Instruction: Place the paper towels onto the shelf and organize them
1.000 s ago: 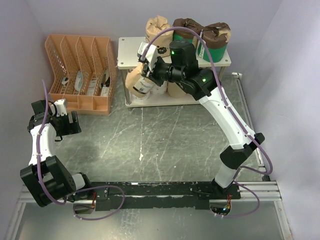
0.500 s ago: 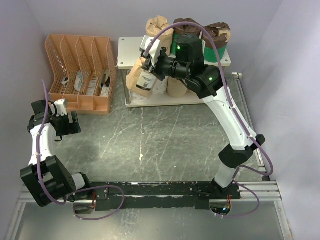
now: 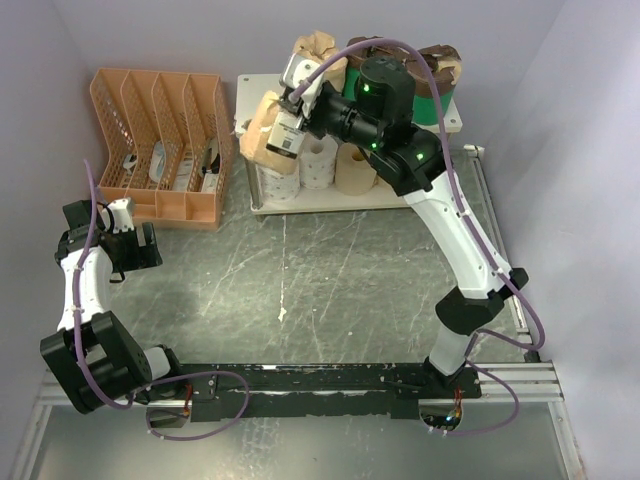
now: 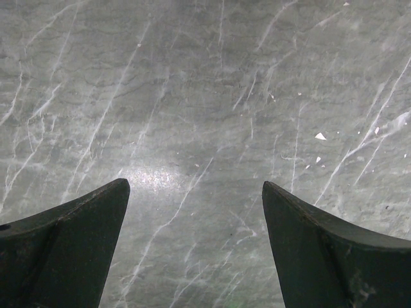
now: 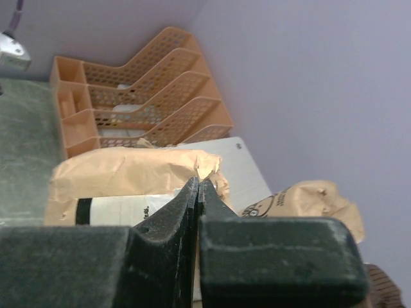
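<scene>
My right gripper (image 3: 293, 104) is shut on the twisted paper end of a tan-paper-wrapped paper towel roll (image 3: 267, 130), which hangs over the left part of the shelf's top board (image 3: 251, 92). In the right wrist view the jaws (image 5: 200, 182) pinch that wrapper (image 5: 122, 172) above the white board (image 5: 243, 172). Another tan-wrapped roll (image 3: 316, 50) and two green-wrapped rolls (image 3: 438, 78) stand on top. White and bare tan rolls (image 3: 319, 161) stand on the lower tier. My left gripper (image 3: 133, 256) is open over bare table, its fingers (image 4: 83, 224) wide apart and empty.
An orange slotted file organizer (image 3: 160, 145) stands left of the shelf, also seen in the right wrist view (image 5: 141, 96). Purple walls close in the back and both sides. The grey marbled table (image 3: 330, 280) lies in front of the shelf.
My right arm has lifted the tan-wrapped roll from in front of the lower tier up and back, over the top board's left side. The left arm has not moved.
</scene>
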`<action>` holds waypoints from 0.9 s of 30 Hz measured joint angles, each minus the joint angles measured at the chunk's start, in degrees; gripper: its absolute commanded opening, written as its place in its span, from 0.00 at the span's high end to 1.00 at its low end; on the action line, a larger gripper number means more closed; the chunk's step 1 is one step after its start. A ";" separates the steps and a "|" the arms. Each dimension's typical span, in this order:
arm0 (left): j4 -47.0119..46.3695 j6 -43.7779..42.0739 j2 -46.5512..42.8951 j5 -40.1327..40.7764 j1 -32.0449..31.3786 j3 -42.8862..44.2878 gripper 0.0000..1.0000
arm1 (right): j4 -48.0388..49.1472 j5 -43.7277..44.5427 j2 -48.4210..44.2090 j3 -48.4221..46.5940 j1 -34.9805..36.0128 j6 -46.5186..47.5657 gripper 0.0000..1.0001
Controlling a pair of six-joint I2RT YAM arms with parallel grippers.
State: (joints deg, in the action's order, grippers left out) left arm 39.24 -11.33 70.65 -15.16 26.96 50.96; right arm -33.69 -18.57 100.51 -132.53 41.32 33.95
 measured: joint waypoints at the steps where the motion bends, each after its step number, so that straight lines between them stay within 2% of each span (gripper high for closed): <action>1: 0.00 0.00 -0.09 0.02 0.00 0.00 0.04 | 0.50 0.24 0.31 -0.66 0.00 0.57 1.00; 17: 0.00 0.00 -0.17 0.15 0.00 0.00 0.04 | 9.09 2.71 5.53 -2.49 -0.17 11.85 1.00; 27: -0.02 0.02 -0.85 0.63 0.00 0.02 0.04 | 20.72 3.72 11.89 -3.39 -0.72 16.11 1.00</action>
State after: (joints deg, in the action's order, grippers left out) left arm 39.22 -11.31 69.80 -14.52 26.96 50.98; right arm -12.97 -14.85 112.40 -135.92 40.60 50.06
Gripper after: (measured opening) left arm 0.959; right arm 0.004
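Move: My right hand already grips the last brown paper-towel pack, high in front of the shelf. It is going to the free left end of the shelf top, about 12 cm ahead, 8 cm to my left and 14 cm below this hand. The upright brown pack stands about 13 cm ahead and 5 cm right, the nearest green roll 13 ahead and 15 right, both some 6 cm lower. From my left hand, the free end is about 20 cm ahead, 28 right and 26 up. I keep my right fingers shut on the pack and carry it forward about 8 cm, drifting some 3 cm left, towards the free left end of the shelf top. A small lift of about 2 cm comes first, then I hold that height. On the way my wrist rolls some 20 degrees, its forward side rising, with the fingertips tipping slightly up. ##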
